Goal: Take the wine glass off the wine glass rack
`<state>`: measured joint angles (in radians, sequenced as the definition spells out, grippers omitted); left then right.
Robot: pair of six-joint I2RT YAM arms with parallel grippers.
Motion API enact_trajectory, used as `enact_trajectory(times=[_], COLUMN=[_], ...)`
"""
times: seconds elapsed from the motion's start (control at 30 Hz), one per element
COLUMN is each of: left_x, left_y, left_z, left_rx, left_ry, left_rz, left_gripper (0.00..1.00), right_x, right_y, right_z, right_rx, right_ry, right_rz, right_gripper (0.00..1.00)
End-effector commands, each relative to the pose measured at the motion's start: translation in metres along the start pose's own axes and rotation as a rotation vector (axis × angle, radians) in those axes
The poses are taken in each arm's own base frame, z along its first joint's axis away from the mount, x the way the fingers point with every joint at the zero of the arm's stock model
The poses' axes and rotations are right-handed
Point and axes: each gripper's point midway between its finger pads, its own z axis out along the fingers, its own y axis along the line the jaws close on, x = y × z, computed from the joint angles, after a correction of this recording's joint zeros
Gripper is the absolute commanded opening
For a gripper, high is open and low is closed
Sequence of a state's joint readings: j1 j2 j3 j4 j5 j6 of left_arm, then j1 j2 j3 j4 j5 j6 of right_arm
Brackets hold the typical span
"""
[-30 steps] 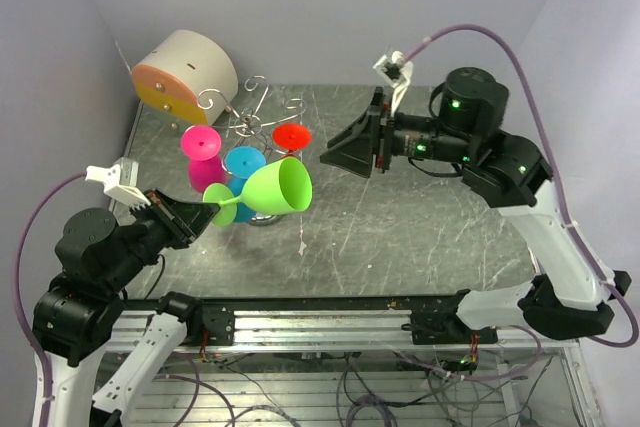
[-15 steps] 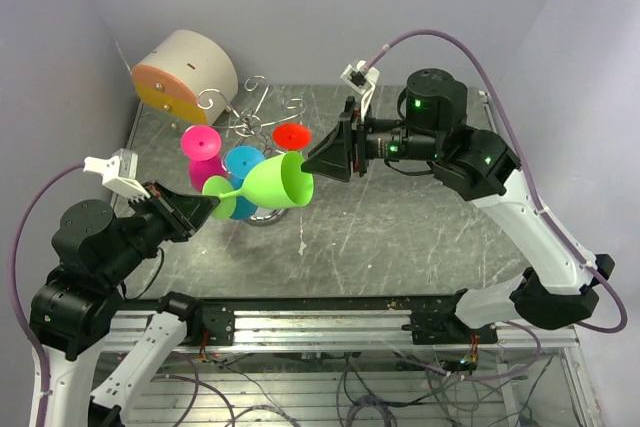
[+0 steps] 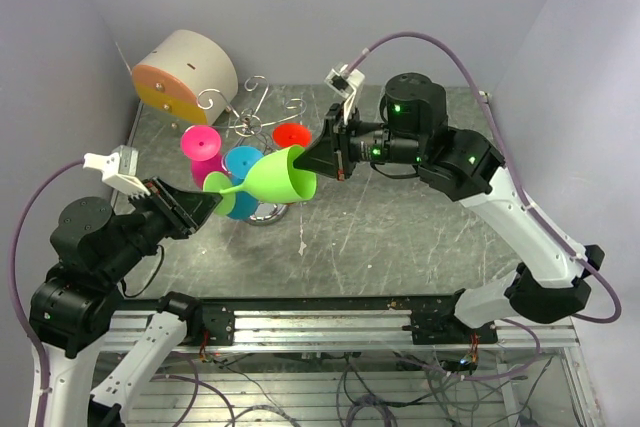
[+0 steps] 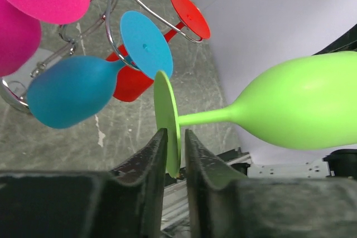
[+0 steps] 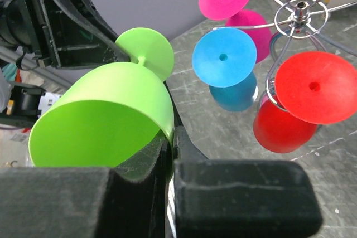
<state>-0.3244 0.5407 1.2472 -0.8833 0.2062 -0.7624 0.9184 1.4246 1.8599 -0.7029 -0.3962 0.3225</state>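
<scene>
The green wine glass (image 3: 275,179) lies on its side in the air, off the silver wine glass rack (image 3: 250,112), held between both arms. My right gripper (image 3: 305,160) is shut on its rim, one finger inside the bowl (image 5: 106,121) and one outside. My left gripper (image 3: 210,205) straddles the glass's foot (image 4: 167,115). Its jaws stand slightly apart, with a thin gap beside the foot, so it is open (image 4: 175,137). The bowl (image 4: 301,104) points away from the left fingers.
Pink (image 3: 203,147), blue (image 3: 243,162) and red (image 3: 291,134) glasses hang upside down on the rack's curled arms, close behind the green glass. A beige cylinder with an orange face (image 3: 190,72) sits at the back left. Grey walls enclose the table.
My right gripper moved left to the green glass and shut on its rim. My left gripper's jaws eased apart around the foot, which stays between them.
</scene>
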Motion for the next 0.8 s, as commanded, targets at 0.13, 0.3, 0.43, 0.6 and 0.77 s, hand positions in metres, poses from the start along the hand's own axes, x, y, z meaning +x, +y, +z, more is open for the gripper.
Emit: enact_trajectory(times=[0.13,0.3,0.43,0.6,0.77], left_x=[-0.006,-0.010,-0.017,-0.030,-0.042], left_y=[0.003,0.022,0.033,0.046,0.058], left_z=[-0.008,-0.013,-0.019,-0.039,-0.063], left_rx=[-0.023,-0.100,-0.131,-0.176,-0.244], left_ry=[-0.035,-0.095,-0.172,-0.297,-0.402], left_rz=[0.016,0.050,0.104,0.168,0.203], left_gripper=[0.48,0.50,0.49,0.47,0.47], right_x=[-0.073,-0.117,-0.132,-0.117,-0.061], right_y=[-0.009,-0.036,-0.082,-0.171,-0.294], right_z=[-0.062,-0.117,-0.147,-0.154,-0.161], right_rx=[0.238,0.511,0.837,1.191,1.237], right_ry=[-0.264,-0.457,-0.505,-0.364,-0.123], right_rz=[-0.078,-0.110,-0.157,-0.158,0.098], right_gripper=[0.00,0.00,0.00,0.00,0.00])
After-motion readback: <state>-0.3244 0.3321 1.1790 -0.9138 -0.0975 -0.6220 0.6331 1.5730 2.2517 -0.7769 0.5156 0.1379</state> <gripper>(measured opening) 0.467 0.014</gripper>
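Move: Pinched by its cup rim in the right fingers, the green wine glass has its middle about 7 cm left and 2 cm back of them, while its foot lies between the left fingers, from which the middle is some 8 cm right and 2 cm ahead. Open table lies about 20 cm ahead, 18 cm right and 42 cm below the right hand. From that hand the red glass hangs 13 cm ahead, 4 cm left; the blue one 7 cm ahead, 13 cm left, both roughly 18 cm lower. Letting go of the foot, the left fingers spread wider and that hand then draws some 6 cm to the left, swinging its fingertips counter-clockwise. The right hand keeps its pinch on the cup rim and carries the glass right and up, away from the rack and left hand, then sweeps forward ever faster, about 20 cm out in all, sinking a little at the end and turning some 65 degrees clockwise. ##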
